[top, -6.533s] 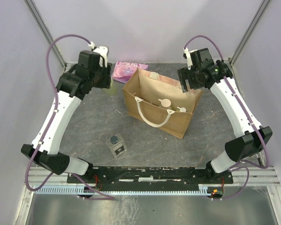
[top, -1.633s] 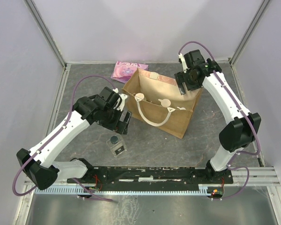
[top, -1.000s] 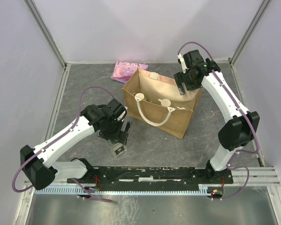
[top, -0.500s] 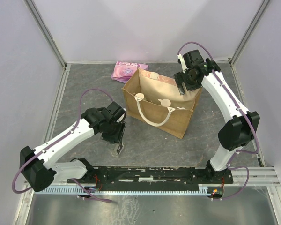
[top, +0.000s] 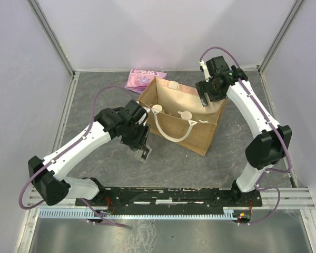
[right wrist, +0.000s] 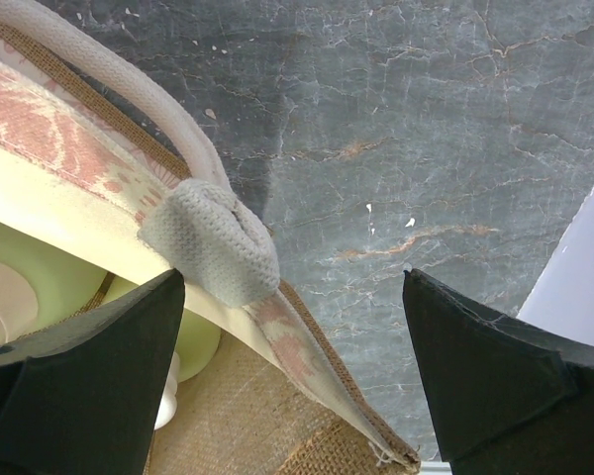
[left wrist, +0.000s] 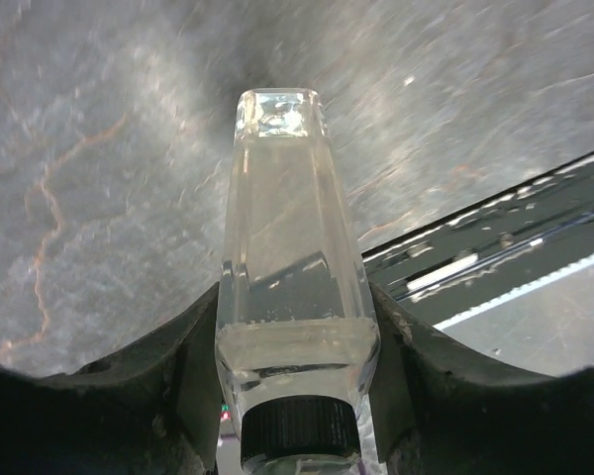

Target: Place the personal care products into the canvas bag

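My left gripper (top: 143, 150) (left wrist: 295, 332) is shut on the clear square bottle (top: 145, 153) (left wrist: 290, 228) with a dark round cap (left wrist: 299, 430), and holds it tilted above the table just left of the canvas bag (top: 192, 134). Cream tops of the yellow-green bottles (top: 184, 115) show inside the bag. My right gripper (top: 206, 98) (right wrist: 292, 297) is open, with its jaws on either side of the bag's far right rim (right wrist: 307, 341), next to the rope handle (right wrist: 109, 79). Yellow-green bottles (right wrist: 193, 341) show inside in the right wrist view.
A pink packet (top: 142, 79) lies flat behind the bag near the back wall. The bag's near rope handle (top: 171, 138) hangs over its front face. The arm-base rail (top: 168, 195) runs along the near edge. Walls close in the left, back and right sides.
My left arm came down on the clear bottle near the front of the table, shut on it and lifted it toward the bag. My right arm has stayed at the bag's rim.
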`<action>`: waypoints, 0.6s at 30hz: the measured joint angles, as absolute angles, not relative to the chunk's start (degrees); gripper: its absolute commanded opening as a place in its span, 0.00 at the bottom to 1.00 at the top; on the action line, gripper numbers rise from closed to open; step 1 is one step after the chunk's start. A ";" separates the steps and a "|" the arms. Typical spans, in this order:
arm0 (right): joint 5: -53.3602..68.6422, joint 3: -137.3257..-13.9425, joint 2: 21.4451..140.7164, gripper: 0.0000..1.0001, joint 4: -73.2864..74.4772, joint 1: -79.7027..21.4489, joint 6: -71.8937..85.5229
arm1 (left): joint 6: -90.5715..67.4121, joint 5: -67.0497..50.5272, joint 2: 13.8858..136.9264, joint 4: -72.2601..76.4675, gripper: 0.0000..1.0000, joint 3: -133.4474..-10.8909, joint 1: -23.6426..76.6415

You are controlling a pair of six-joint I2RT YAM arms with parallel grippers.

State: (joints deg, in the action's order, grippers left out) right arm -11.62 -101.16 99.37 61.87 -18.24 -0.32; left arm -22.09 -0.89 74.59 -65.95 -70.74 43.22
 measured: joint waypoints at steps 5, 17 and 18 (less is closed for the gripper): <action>-11.81 -101.16 99.37 0.99 61.73 -18.24 -0.32 | -18.90 -3.75 74.91 -66.46 0.03 -81.19 43.22; -11.90 -101.25 99.48 0.98 61.76 -18.24 -0.32 | -15.86 -12.53 77.97 -69.78 0.03 -102.45 43.22; -11.90 -101.43 99.59 0.99 61.78 -18.24 -0.32 | -15.46 -12.84 78.48 -70.22 0.03 -104.03 43.24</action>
State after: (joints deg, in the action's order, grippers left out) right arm -11.90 -101.43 99.59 61.78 -18.24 -0.32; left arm -15.46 -12.84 78.48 -70.22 -104.03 43.24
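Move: The clear black-capped bottle is already held upright off the table in the left hand. The canvas bag it is meant for has its middle about 13 cm ahead and 14 cm to the right, some 4 cm lower. The bag's front handle hangs about 5 cm ahead and 10 cm right; the pink packets lie some 27 cm straight ahead, 11 cm below. From the right hand, the bag's middle is about 9 cm left, 5 cm back and 9 cm down. The clear bottle, kept pinched between the left hand's fingers, is carried swiftly up, about 17 cm, while also going some 6 cm right, closing sideways on the canvas bag. The wrist tilts all the way so that the fingers and the bottle's base swing out to the right and forward, with a slight clockwise turn. ##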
